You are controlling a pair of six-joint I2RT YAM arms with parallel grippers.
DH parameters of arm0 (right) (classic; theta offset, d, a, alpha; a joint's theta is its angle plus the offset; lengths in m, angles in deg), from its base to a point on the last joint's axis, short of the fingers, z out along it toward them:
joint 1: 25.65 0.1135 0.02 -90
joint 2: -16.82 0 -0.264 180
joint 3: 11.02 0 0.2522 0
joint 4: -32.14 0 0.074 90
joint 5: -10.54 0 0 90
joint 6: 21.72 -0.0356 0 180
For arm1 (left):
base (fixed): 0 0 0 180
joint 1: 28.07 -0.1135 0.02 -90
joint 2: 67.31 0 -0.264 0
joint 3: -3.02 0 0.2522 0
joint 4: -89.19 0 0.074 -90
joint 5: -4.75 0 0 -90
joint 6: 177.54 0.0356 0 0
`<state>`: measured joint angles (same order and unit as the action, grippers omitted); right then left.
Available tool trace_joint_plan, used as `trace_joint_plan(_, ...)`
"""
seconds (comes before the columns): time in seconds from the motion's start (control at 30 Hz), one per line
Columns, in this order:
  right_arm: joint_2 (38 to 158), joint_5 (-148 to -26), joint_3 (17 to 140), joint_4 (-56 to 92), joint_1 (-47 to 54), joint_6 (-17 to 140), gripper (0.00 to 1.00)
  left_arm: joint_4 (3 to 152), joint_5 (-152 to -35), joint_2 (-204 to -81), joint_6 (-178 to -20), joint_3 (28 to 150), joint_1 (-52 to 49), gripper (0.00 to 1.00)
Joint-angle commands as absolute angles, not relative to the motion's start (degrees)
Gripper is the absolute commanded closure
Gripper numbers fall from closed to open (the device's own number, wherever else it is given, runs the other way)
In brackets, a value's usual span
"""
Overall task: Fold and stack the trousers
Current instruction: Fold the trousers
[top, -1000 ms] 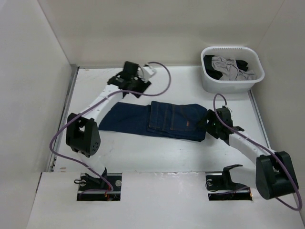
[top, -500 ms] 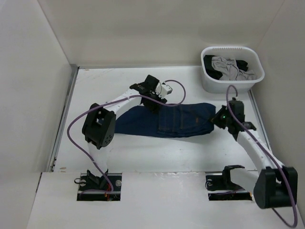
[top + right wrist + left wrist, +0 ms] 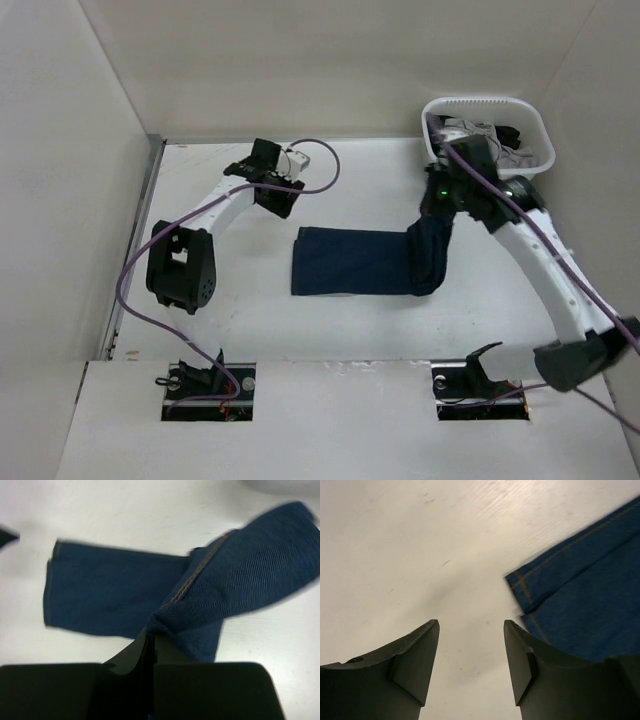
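The dark blue jeans point(image 3: 350, 262) lie folded in the middle of the table. Their right end hangs lifted from my right gripper point(image 3: 437, 212), which is shut on the denim and holds it above the table. In the right wrist view the fingers point(image 3: 150, 647) pinch a fold of the jeans point(image 3: 235, 580) and the flat part spreads to the left below. My left gripper point(image 3: 283, 190) is open and empty over the bare table, to the upper left of the jeans. In the left wrist view a hemmed corner of the jeans point(image 3: 580, 595) lies to the right of the open gripper point(image 3: 471, 630).
A white plastic basket point(image 3: 535, 128) holding grey and black clothes stands at the back right, just behind the right arm. White walls close in the table on the left, back and right.
My right gripper has gone up and back toward the basket with the right end of the jeans in it. My left gripper has let go and drawn back to the left. The jeans now look shorter.
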<state>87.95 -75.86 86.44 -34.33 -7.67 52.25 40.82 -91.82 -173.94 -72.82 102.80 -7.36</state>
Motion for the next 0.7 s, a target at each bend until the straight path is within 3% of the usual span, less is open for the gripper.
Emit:
trace_joint_plan(0.0, 98.2, -70.4, 94.9, -43.8, 4.5, 52.4, 1.00, 41.7, -90.8, -170.0, -72.9, 101.2, -10.4, 0.47)
trace_joint_plan(0.27, 120.0, -70.0, 106.9, -38.4, 21.6, 45.9, 0.97, 41.8, -91.0, -168.8, -72.8, 99.8, -21.6, 0.47)
trace_joint_plan(0.47, 129.1, -73.4, 110.3, -27.9, 24.8, 41.0, 0.94, 43.2, -91.4, -169.8, -72.6, 97.0, -26.4, 0.47)
trace_joint_plan(0.53, 131.0, -75.0, 109.4, -24.7, 24.8, 39.7, 0.89, 44.0, -91.0, -171.1, -72.2, 95.8, -26.6, 0.47)
trace_joint_plan(0.57, 132.0, -75.6, 109.2, -23.6, 24.8, 39.5, 0.86, 44.2, -90.9, -171.9, -71.9, 95.3, -26.6, 0.48)
trace_joint_plan(0.6, 132.8, -76.2, 109.1, -22.6, 24.9, 38.9, 0.74, 44.4, -90.9, -172.6, -71.5, 94.9, -26.5, 0.48)
trace_joint_plan(0.67, 133.8, -78.7, 108.8, -20.0, 25.1, 38.8, 0.39, 45.0, -90.8, -173.7, -71.3, 94.5, -26.4, 0.48)
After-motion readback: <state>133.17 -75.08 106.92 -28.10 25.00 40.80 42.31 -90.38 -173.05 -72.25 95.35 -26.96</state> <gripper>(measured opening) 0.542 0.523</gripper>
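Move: The right hand holds one end of the trousers; the flat hem end it is heading for lies about 34 cm to its left, 3 cm back and 26 cm below. The trousers' right-hand fold hangs almost straight under it, some 24 cm down and 2 cm back. The white basket is roughly 28 cm ahead, 25 cm right and 21 cm below. From the left hand, the hem end is some 13 cm back, 4 cm right and 8 cm below. Right hand swings its cloth about 28 cm left and down towards the hems, opening; left hand clears left. ##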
